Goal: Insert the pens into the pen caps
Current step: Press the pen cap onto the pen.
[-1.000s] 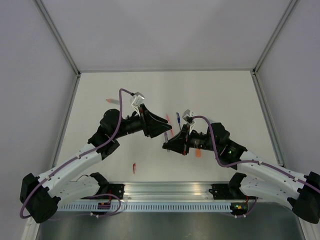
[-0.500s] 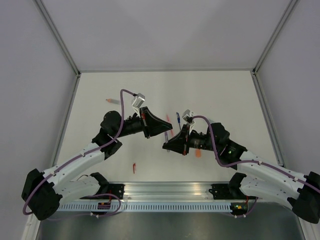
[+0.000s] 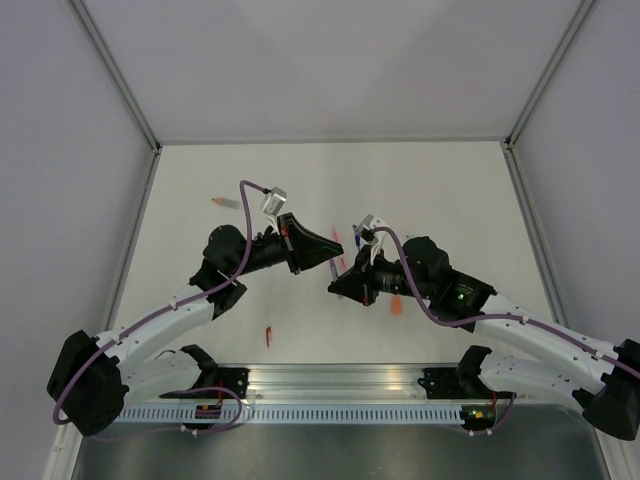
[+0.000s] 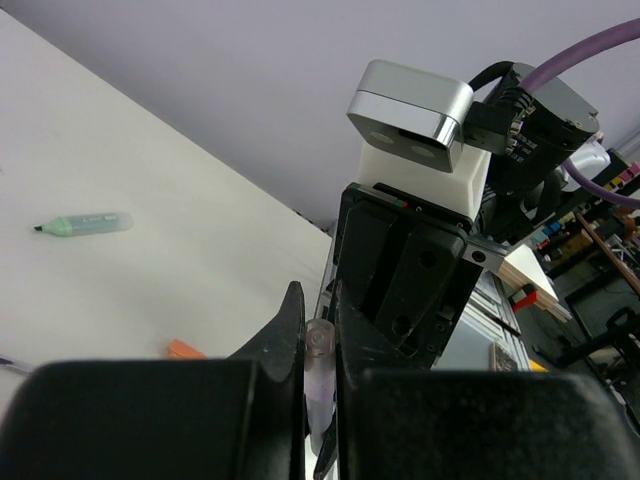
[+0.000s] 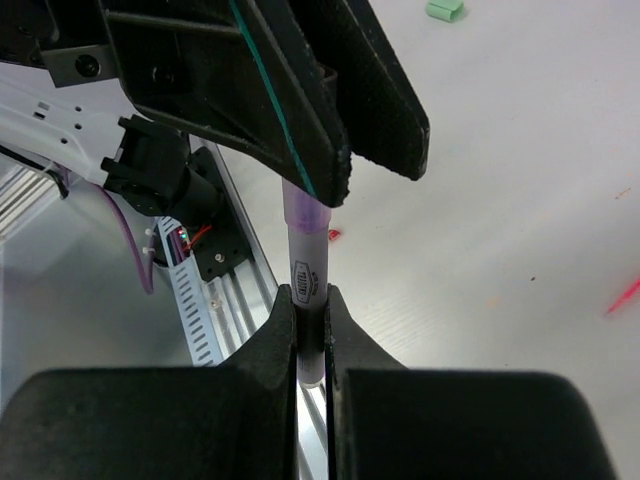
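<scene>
A pale purple pen [image 5: 305, 275] with a printed label stands in my right gripper [image 5: 310, 300], whose jaws are shut on its barrel. The pen's upper end sits in a translucent purple pen cap [image 4: 320, 345], and my left gripper [image 4: 318, 305] is shut on that cap. From above, the two grippers meet tip to tip over the table's middle, the left gripper [image 3: 325, 256] above the right gripper [image 3: 340, 284], with the pen [image 3: 333, 269] bridging them. Where pen and cap join shows just below the left fingers [image 5: 330, 100].
A mint green uncapped pen [image 4: 85, 224] lies far left on the table, and an orange cap [image 4: 185, 350] lies near the left jaws. A blue pen [image 3: 357, 237], an orange piece [image 3: 397, 306], a red piece [image 3: 268, 336] and a green cap [image 5: 445, 9] lie scattered. The metal rail [image 3: 330, 385] runs along the near edge.
My left gripper has shut on the purple cap. The right wrist has turned and shifted slightly toward the left gripper, still holding the pen.
</scene>
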Controlling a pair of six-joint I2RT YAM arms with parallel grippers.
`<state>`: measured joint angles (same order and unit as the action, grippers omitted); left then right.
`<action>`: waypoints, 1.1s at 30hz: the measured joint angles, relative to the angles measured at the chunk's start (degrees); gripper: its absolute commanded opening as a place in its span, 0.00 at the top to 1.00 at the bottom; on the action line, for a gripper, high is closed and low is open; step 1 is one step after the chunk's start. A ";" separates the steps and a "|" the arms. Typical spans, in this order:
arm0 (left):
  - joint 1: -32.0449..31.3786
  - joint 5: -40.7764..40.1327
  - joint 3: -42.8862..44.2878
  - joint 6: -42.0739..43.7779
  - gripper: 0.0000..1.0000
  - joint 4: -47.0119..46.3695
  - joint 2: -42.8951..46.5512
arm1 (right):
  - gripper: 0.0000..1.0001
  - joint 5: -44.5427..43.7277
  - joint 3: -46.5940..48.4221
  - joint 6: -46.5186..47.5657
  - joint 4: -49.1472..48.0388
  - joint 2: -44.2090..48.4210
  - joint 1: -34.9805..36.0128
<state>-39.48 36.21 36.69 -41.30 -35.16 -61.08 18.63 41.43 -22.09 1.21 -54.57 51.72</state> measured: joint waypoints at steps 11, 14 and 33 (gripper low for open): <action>1.07 -5.44 -4.92 -2.14 0.98 -10.25 -0.04 | 1.00 -2.03 9.44 5.01 10.64 -5.64 -0.98; 1.31 -7.43 -4.87 -2.32 0.98 -11.10 -0.04 | 1.00 -2.05 13.16 6.78 13.86 -7.72 -1.70; 1.75 -17.40 -2.95 -1.46 0.98 -9.27 -3.26 | 1.00 -7.67 30.18 17.68 30.82 -20.39 -3.93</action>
<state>-37.74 18.81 33.74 -42.76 -44.42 -64.34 10.96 71.61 -4.40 32.03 -74.96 47.79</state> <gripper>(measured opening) 0.085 0.056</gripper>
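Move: The purple cap, in the left fingers, already sits over the end of the pen barrel that the right hand grips. From the left hand that barrel lies about 4 cm back and 5 cm below, neither left nor right. From the right hand the cap is about 4 cm ahead and 5 cm above. On the table, some 27 cm below the left hand, the pink pen lies about 18 cm ahead and 2 cm right, the blue pen some 20 cm ahead and 7 cm right. The capped pen is carried forward about 7 cm between the two shut grippers, rising a little on the way and sinking back by the end. The left hand keeps its pinch on the cap, drifts slightly left and swings nearly 20 degrees counter-clockwise; the right hand keeps hold of the barrel while its fingertips dip about 25 degrees. ##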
